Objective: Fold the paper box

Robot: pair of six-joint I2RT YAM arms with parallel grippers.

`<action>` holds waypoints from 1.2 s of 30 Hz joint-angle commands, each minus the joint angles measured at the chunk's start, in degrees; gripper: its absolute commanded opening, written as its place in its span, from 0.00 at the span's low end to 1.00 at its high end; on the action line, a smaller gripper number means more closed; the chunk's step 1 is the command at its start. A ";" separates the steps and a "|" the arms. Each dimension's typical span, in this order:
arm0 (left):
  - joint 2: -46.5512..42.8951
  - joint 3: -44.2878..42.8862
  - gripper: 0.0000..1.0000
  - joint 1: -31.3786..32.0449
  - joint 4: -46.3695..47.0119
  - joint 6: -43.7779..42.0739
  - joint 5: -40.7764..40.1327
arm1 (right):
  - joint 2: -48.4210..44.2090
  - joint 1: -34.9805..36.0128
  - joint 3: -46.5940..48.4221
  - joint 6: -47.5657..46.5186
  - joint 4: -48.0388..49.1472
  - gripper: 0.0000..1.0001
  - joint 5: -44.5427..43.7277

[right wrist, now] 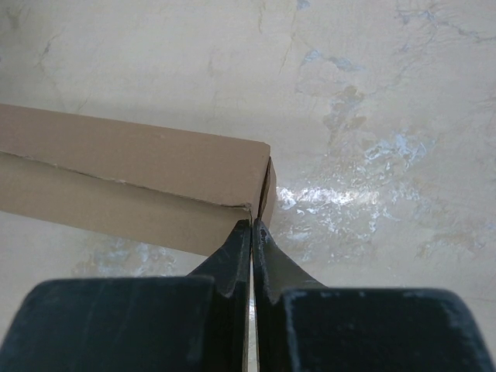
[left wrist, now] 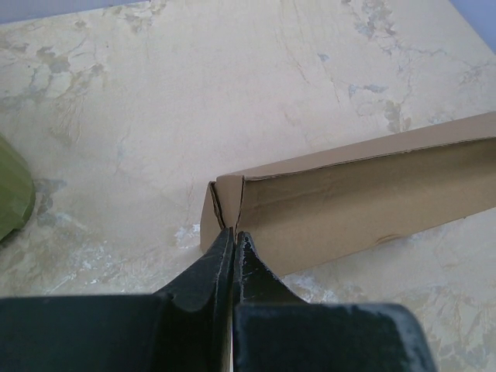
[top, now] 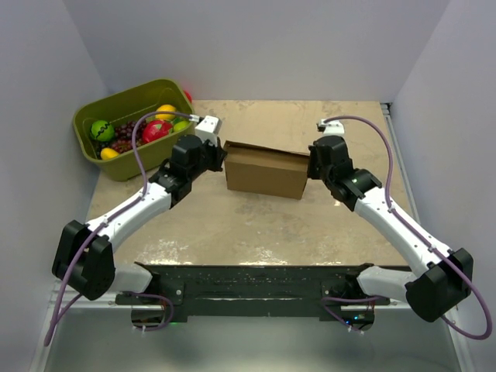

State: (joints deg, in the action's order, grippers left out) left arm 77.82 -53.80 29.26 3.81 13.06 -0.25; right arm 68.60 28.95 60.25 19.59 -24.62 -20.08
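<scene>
The paper box is a brown cardboard mailer, folded into a shallow, still open box shape and standing on a long edge in the middle of the table. My left gripper is at its left end. In the left wrist view that gripper is shut on the end wall of the paper box, with a thin strip of cardboard between the jaws. My right gripper is at the right end. In the right wrist view that gripper is shut on the corner of the paper box.
An olive-green bin holding several toy fruits stands at the back left, just behind the left arm; its edge shows in the left wrist view. White walls enclose the beige marbled table on three sides.
</scene>
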 commanded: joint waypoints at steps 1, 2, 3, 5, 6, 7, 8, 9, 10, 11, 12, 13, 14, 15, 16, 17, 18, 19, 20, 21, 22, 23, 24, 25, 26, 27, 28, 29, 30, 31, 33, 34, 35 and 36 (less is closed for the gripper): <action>1.46 5.63 0.00 0.10 -6.71 1.18 -0.80 | 1.19 1.37 -3.12 1.76 -4.82 0.00 1.71; 1.46 5.72 0.00 0.19 -6.80 1.18 -1.93 | 1.10 1.37 -3.21 2.02 -4.82 0.00 1.45; 1.46 5.90 0.00 0.10 -7.50 1.09 -2.64 | 1.01 1.37 -3.29 1.94 -4.82 0.00 1.18; 1.37 5.73 0.00 0.19 -8.12 0.57 -5.01 | 1.01 1.46 -3.47 1.94 -4.91 0.00 0.57; 1.37 5.72 0.00 0.19 -8.64 0.39 -5.28 | 0.92 1.37 -3.47 1.94 -4.82 0.00 0.48; 1.45 5.90 0.00 0.19 -8.65 0.13 -5.29 | 0.92 1.37 -3.65 1.94 -4.82 0.00 0.56; 1.54 6.16 0.00 0.27 -8.30 -0.05 -3.98 | 1.01 1.46 -3.82 1.94 -4.73 0.00 0.65; 1.54 6.95 0.00 0.36 -7.25 -0.23 -3.10 | 1.01 1.55 -3.91 1.94 -4.65 0.00 0.65; 1.63 7.22 0.00 0.36 -6.89 0.03 -2.39 | 1.01 1.46 -4.26 2.03 -4.47 0.00 0.74; 1.89 7.22 0.00 0.54 -6.72 0.12 -1.34 | 1.01 1.55 -4.35 2.03 -4.38 0.00 0.83; 1.90 6.78 0.00 0.54 -6.89 0.21 -0.98 | 0.92 1.46 -4.26 2.03 -4.38 0.00 0.83; 1.90 6.34 0.00 0.54 -7.15 0.12 -0.98 | 0.75 1.55 -4.09 2.03 -4.47 0.00 0.91; 1.46 5.64 0.08 0.54 -7.59 0.04 -0.89 | 0.75 1.55 -3.91 1.94 -4.56 0.00 0.92; 1.11 4.16 0.12 0.45 -8.03 -0.05 -0.80 | 0.66 1.55 -3.74 1.85 -4.56 0.00 0.92; 0.76 3.27 0.18 0.54 -8.21 -0.40 -0.54 | 0.66 1.55 -3.30 1.76 -4.73 0.00 0.74; 0.23 2.39 0.27 0.54 -8.38 -0.58 -0.37 | 0.66 1.64 -3.12 1.76 -4.73 0.00 0.74; -0.04 0.56 0.29 0.54 -8.73 -0.84 -0.19 | 0.75 1.64 -3.03 1.68 -4.91 0.00 0.65; -0.21 -0.42 0.32 0.54 -9.00 -1.36 -0.10 | 0.83 1.64 -2.94 1.67 -4.91 0.00 0.74; -0.21 -1.38 0.33 0.45 -9.17 -1.54 -0.10 | 0.75 1.64 -2.94 1.67 -4.91 0.00 0.83; -0.13 -3.13 0.33 0.45 -9.70 -2.24 -0.01 | 0.66 1.64 -3.03 1.67 -5.00 0.00 0.83; -0.04 -3.94 0.33 0.54 -9.79 -2.60 -0.10 | 0.66 1.64 -3.12 1.67 -5.00 0.00 0.83; 0.22 -4.55 0.33 0.45 -9.88 -2.86 -0.10 | 0.75 1.55 -3.12 1.67 -5.00 0.00 0.83; 0.49 -5.86 0.33 0.45 -9.97 -3.39 -0.10 | 0.57 1.55 -3.12 1.67 -5.00 0.00 0.83; 0.75 -6.49 0.33 0.36 -10.14 -3.57 -0.36 | 0.57 1.64 -3.12 1.67 -5.08 0.00 0.91; 1.36 -7.10 0.33 0.36 -10.32 -3.65 -0.54 | 0.57 1.55 -3.03 1.67 -5.09 0.00 0.83; 1.54 -7.98 0.33 0.36 -10.40 -3.92 -0.63 | 0.57 1.55 -3.03 1.59 -5.09 0.00 0.74; 1.72 -8.25 0.33 0.45 -10.14 -3.92 -0.54 | 0.57 1.64 -2.94 1.59 -5.09 0.00 0.83; 1.98 -8.51 0.33 0.45 -9.97 -3.92 -0.37 | 0.57 1.55 -2.94 1.50 -5.09 0.00 0.74; 2.07 -8.95 0.33 0.45 -9.53 -3.92 -0.28 | 0.66 1.55 -2.86 1.59 -5.26 0.00 0.74; 1.98 -9.04 0.32 0.36 -9.18 -3.83 -0.10 | 0.66 1.55 -2.86 1.41 -5.26 0.00 0.57; 2.16 -9.48 0.31 0.36 -8.56 -3.74 -0.10 | 0.66 1.55 -2.77 1.50 -5.26 0.00 0.48; 2.25 -9.57 0.30 0.36 -8.47 -3.74 -0.01 | 0.75 1.55 -2.77 1.41 -5.26 0.00 0.48; 2.25 -9.74 0.30 0.36 -8.30 -3.83 -0.19 | 0.75 1.55 -2.77 1.32 -5.26 0.00 0.48; 2.07 -9.74 0.30 0.45 -8.04 -3.74 -0.28 | 0.75 1.64 -2.77 1.41 -5.35 0.00 0.56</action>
State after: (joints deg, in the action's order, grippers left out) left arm 79.83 -60.86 29.65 -5.67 10.63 -0.84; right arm 68.53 29.98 58.46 20.34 -24.10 -21.41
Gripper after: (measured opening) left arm 0.305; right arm 0.010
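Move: The left fingers are shut at the standing box's near left upright edge, just under its top; the box's middle lies about 12 cm right, 2 ahead and 4 below. The green bin is some 25 cm left and 10 farther out, roughly 7 lower. The right fingers are shut at the near right edge, the box's middle about 12 cm left, 3 ahead and 4 below. Both hands, pinching the box's near corners, sink about 1 cm; the left then opens and rises nearly 2. ##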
